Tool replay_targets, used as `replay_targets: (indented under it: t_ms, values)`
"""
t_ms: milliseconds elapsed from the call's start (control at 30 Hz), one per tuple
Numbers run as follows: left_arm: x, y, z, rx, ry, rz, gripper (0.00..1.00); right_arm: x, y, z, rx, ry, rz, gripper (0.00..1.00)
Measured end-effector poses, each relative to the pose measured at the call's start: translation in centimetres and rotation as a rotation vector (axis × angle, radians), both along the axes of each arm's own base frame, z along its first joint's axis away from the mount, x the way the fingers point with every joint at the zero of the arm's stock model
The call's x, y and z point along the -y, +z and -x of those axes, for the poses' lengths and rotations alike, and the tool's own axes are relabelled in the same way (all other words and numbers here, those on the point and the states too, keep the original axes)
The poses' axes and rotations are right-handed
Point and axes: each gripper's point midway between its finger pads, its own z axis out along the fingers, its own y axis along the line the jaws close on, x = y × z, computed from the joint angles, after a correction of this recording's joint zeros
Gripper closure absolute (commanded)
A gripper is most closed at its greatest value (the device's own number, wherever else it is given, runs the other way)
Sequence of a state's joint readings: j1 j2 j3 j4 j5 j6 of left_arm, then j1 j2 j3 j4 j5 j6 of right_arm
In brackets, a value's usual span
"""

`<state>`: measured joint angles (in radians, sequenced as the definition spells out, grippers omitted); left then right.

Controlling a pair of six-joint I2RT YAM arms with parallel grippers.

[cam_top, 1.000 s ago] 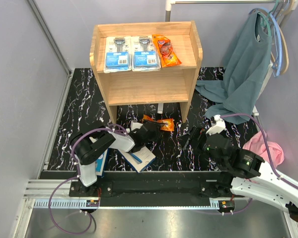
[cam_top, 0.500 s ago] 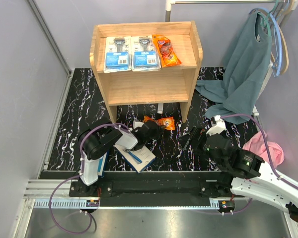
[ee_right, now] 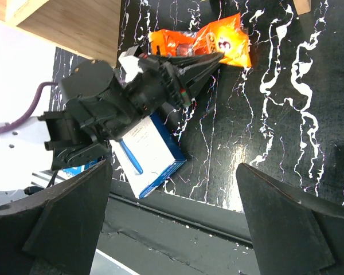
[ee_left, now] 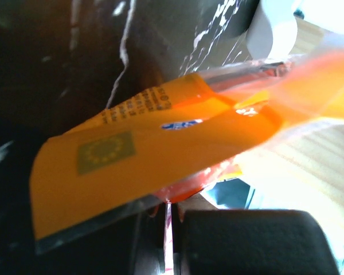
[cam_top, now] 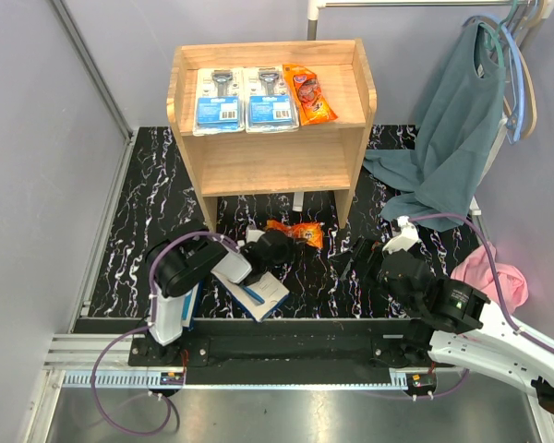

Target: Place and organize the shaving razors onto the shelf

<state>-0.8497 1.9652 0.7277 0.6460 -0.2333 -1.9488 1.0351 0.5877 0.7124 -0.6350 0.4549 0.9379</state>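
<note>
The pale wood shelf [cam_top: 180,83] stands at the back. Its top tier holds two blue blister razor packs [cam_top: 219,101] [cam_top: 270,99] and an orange packet [cam_top: 310,94]. The lower tier [cam_top: 277,166] is bare. On the black mat in front, my left gripper [cam_top: 289,238] is shut on the near edge of a second orange packet [cam_top: 305,231] [ee_left: 160,154] [ee_right: 221,40]. A white-and-blue razor box [cam_top: 257,293] [ee_right: 149,152] lies beside that arm. Another box [cam_top: 189,300] is mostly hidden under it. My right gripper [ee_right: 178,229] hangs open over the mat, holding nothing.
A teal garment [cam_top: 462,138] hangs from hangers at the right and drapes onto the mat's far right corner. A pink cloth [cam_top: 500,277] lies by the right arm. Purple walls close in the left and back. A metal rail [cam_top: 277,378] runs along the near edge.
My left gripper has closed on the orange packet's edge, and its arm has shifted slightly to the right. The right arm has hardly moved.
</note>
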Motion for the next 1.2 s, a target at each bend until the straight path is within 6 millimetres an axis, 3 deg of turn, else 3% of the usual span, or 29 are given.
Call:
replay_targets:
  t_ms: [400,733,967,1200]
  values:
    - [-2.3,1.0,4.6,0.059,-0.171,-0.119,1.0,-0.1,0.0,0.1,-0.004,0.008,-0.002,0.0]
    - [-2.1,6.4,7.3,0.247,-0.398,-0.198,1.0,-1.0,-0.3,1.0,-0.032,0.073,-0.007,0.0]
    - [-3.1,7.9,10.3,0.374,-0.652,-0.358,1.0,-2.3,-1.6,1.8,-0.077,0.159,0.032,0.0]
    - [-4.2,11.6,13.7,0.556,-0.898,-0.426,1.0,-4.2,-2.2,2.7,-0.107,0.267,0.042,0.0]
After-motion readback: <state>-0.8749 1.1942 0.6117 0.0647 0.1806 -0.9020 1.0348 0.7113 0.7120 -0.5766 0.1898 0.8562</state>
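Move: The left fingers already pinch the orange razor pack near table height. The open right gripper it is taken to is about 15 cm back, 13 cm to the right and 19 cm above the left hand; the boxed razor lies some 16 cm back and 12 cm left of the left hand. From the right hand, the orange pack's middle is roughly 16 cm ahead, 14 cm left and 20 cm down; the boxed razor is level with it, about 25 cm left and 20 cm down. Still pinching the orange pack, the left hand first draws it back low over the table, then lifts as it keeps backing towards the right gripper: about 14 cm back, 12 cm up and slightly left, turning some 50 degrees clockwise while its fingers level out. Once the lift is under way, the right hand, wide open, eases about 4 cm left, a little back and down, turning slightly counter-clockwise to meet the pack. ##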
